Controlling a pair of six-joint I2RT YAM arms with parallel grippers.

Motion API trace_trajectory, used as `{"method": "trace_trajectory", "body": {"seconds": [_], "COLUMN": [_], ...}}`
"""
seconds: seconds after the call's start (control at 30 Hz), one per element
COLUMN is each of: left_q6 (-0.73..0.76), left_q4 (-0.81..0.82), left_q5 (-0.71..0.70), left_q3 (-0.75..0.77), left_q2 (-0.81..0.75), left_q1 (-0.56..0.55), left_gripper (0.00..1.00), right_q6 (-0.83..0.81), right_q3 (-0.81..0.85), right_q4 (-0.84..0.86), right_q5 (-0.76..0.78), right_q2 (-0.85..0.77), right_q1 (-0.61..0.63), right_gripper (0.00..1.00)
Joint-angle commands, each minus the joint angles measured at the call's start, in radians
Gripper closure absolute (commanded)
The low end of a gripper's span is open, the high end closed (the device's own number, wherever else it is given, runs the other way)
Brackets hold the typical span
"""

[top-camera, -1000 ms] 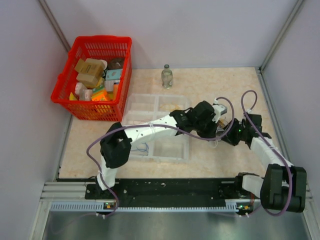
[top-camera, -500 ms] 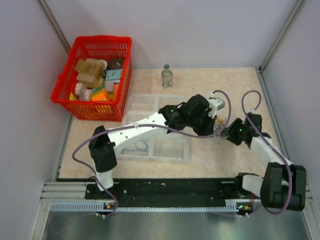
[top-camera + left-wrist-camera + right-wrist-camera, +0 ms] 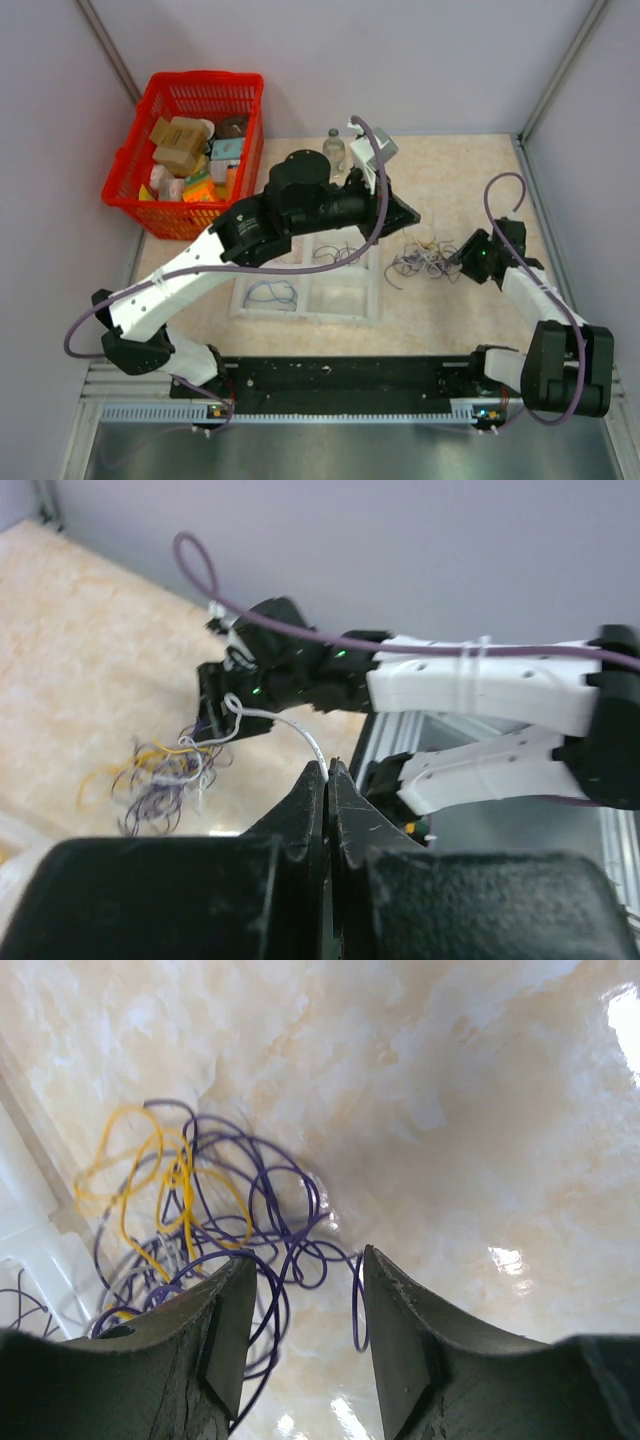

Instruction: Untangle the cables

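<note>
The cables (image 3: 424, 261) lie as a small bunch of thin purple, yellow and white loops on the table, right of the clear tray. My left gripper (image 3: 328, 771) is raised above and left of the bunch, shut on one white strand (image 3: 285, 721) that arcs back down into the cables (image 3: 165, 770). In the top view the left gripper (image 3: 408, 214) hangs over the tray's right end. My right gripper (image 3: 305, 1285) stands open, low at the right edge of the cables (image 3: 200, 1210), with purple loops lying between its fingers. From above the right gripper (image 3: 461, 259) touches the bunch's right side.
A clear compartment tray (image 3: 362, 300) lies mid-table with purple wires (image 3: 271, 295) in its cells. A red basket (image 3: 148, 222) full of boxes stands at the back left and a small bottle (image 3: 334, 153) at the back. White walls close both sides.
My left arm has risen and swung back to the left, off the bunch, drawing a white strand out with it. The bunch now shows on the table. The right arm has barely moved.
</note>
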Motion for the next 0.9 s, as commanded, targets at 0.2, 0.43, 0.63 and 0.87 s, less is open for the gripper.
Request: {"method": "trace_trajectory", "body": {"seconds": [0.2, 0.43, 0.63, 0.87], "left_q6": [-0.010, 0.034, 0.069, 0.108], "left_q4": [0.211, 0.100, 0.026, 0.071], "left_q5": [0.044, -0.012, -0.103, -0.236], "left_q3": [0.089, 0.306, 0.339, 0.263], "left_q2": [-0.136, -0.073, -0.072, -0.156], "left_q1": [0.001, -0.001, -0.001, -0.001], "left_gripper": [1.00, 1.00, 1.00, 1.00], "right_q6": [-0.016, -0.062, -0.125, -0.107], "right_q3": [0.164, 0.203, 0.299, 0.378], "right_q4": [-0.013, -0.064, -0.116, -0.134], "right_q5": [0.089, 0.384, 0.346, 0.247], "right_q2": [0.125, 0.046, 0.076, 0.225], "right_q1": [-0.038, -0.063, -0.061, -0.127], "right_gripper": [0.53, 0.52, 0.40, 0.29]}}
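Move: Below and to the right of the left hand, which grips the white cable, the tangle lies about 15 cm right, some 10 cm ahead and 40 cm down. The white tray's middle is about 18 cm left of that hand and 10 cm ahead, its dark cable coil about 9 cm left and 9 cm ahead, both some 42 cm below. From the half-open right hand, with dark strands at its fingers, the tangle's middle is about 7 cm left, 3 cm ahead and 4 cm down. Hauling the white cable up out of the tangle, the left hand keeps its pinch and climbs about 17 cm, edging left towards the tray side and tilting its fingertips upward. Meanwhile the right hand goes first forward, then right and up, some 9 cm to the right in all, drawing the dark strands hooked over its left finger while its fingers open wider. ##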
